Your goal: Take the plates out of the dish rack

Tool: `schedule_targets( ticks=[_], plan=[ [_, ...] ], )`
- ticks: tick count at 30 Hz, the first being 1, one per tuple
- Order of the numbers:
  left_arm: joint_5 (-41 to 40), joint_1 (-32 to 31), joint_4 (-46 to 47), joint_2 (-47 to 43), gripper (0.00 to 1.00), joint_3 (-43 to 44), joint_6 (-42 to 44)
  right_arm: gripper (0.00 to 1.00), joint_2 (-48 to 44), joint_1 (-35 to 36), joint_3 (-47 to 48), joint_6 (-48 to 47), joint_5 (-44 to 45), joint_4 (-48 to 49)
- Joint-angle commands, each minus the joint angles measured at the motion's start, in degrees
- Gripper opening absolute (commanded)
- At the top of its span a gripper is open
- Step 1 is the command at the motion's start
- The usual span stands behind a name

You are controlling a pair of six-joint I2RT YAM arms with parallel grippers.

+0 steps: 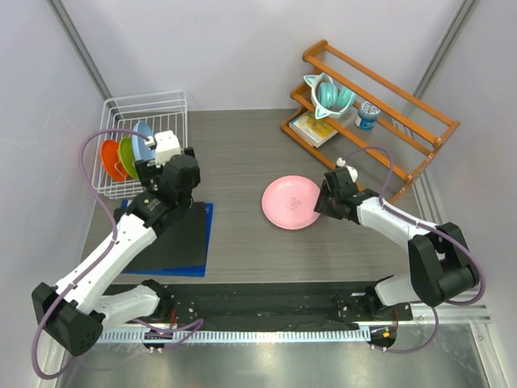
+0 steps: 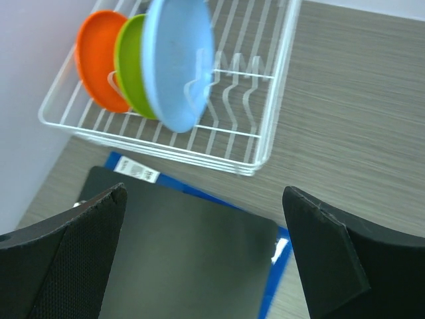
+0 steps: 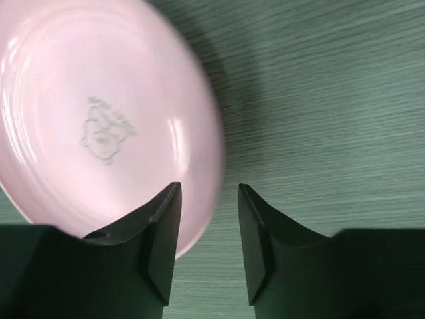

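The white wire dish rack [image 1: 149,105] stands at the back left. Three plates stand upright in it: orange [image 1: 111,160], lime green [image 1: 127,157] and light blue [image 1: 144,142]. In the left wrist view they are the orange plate [image 2: 96,60], the green plate [image 2: 129,66] and the blue plate [image 2: 178,63] in the rack [image 2: 265,119]. My left gripper [image 1: 159,155] [image 2: 206,246] hangs wide open and empty just in front of the rack. The pink plate [image 1: 291,202] [image 3: 99,119] lies flat on the table. My right gripper [image 1: 326,199] [image 3: 209,199] is open over its right rim, one finger above the plate, one above the table.
A black mat with a blue edge [image 1: 174,238] [image 2: 186,252] lies in front of the dish rack, under my left arm. An orange-brown wooden shelf rack [image 1: 404,121] at the back right holds a teal cup [image 1: 329,95], a small can [image 1: 367,115] and a book [image 1: 313,128].
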Motion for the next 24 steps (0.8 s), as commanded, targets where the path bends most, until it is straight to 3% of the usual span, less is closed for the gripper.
schedule_targets(
  ticks=[1, 8, 15, 19, 24],
  plan=[
    [1.3, 6.0, 3.4, 0.6, 0.99, -0.9, 0.9, 0.56, -0.2, -0.6, 2.0, -1.2, 3.9, -1.1],
    [3.3, 13.4, 6.2, 2.9, 1.00, -0.6, 2.6, 0.60, -5.2, -0.9, 2.8, -3.3, 8.6, -5.0],
    [6.9, 22.4, 10.1, 12.7, 0.99, 4.0, 2.9, 0.64, -14.0, -0.9, 3.5, -4.9, 8.4, -6.5],
    [9.9, 27.3, 11.3, 19.2, 0.99, 8.6, 3.0, 0.67, -14.9, -0.9, 4.8, -5.8, 8.2, -7.1],
    [12.4, 28.9, 14.3, 27.3, 0.97, 13.3, 4.0, 0.67, -12.7, -1.0, 6.2, -6.1, 7.6, -7.0]
  ],
)
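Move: From the left hand, the blue plate standing in the dish rack is about 14 cm ahead, 11 cm to the left and 11 cm lower; the green plate is some 5 cm left of it and 1 cm nearer, the orange plate about 10 cm left of it and 2 cm nearer. From the right hand, its fingers still astride the rim, the pink plate's middle is 9 cm left, 2 cm ahead and barely lower. From that same hand, the yellow box is 25 cm ahead and 1 cm left. With fingers held wide open and empty, the left hand swings about 12 cm left and 10 cm forward towards the blue plate, mostly leftward at first and then more forward, sinking some 6 cm as it turns counter-clockwise by nearly 20 degrees and tips its fingers a little further down. Meanwhile the right hand opens wider around the pink plate's rim and lets go, easing about 3 cm right and then rising straight up some 8 cm off the plate, its fingertips tilting up and outward by roughly 10 degrees. ##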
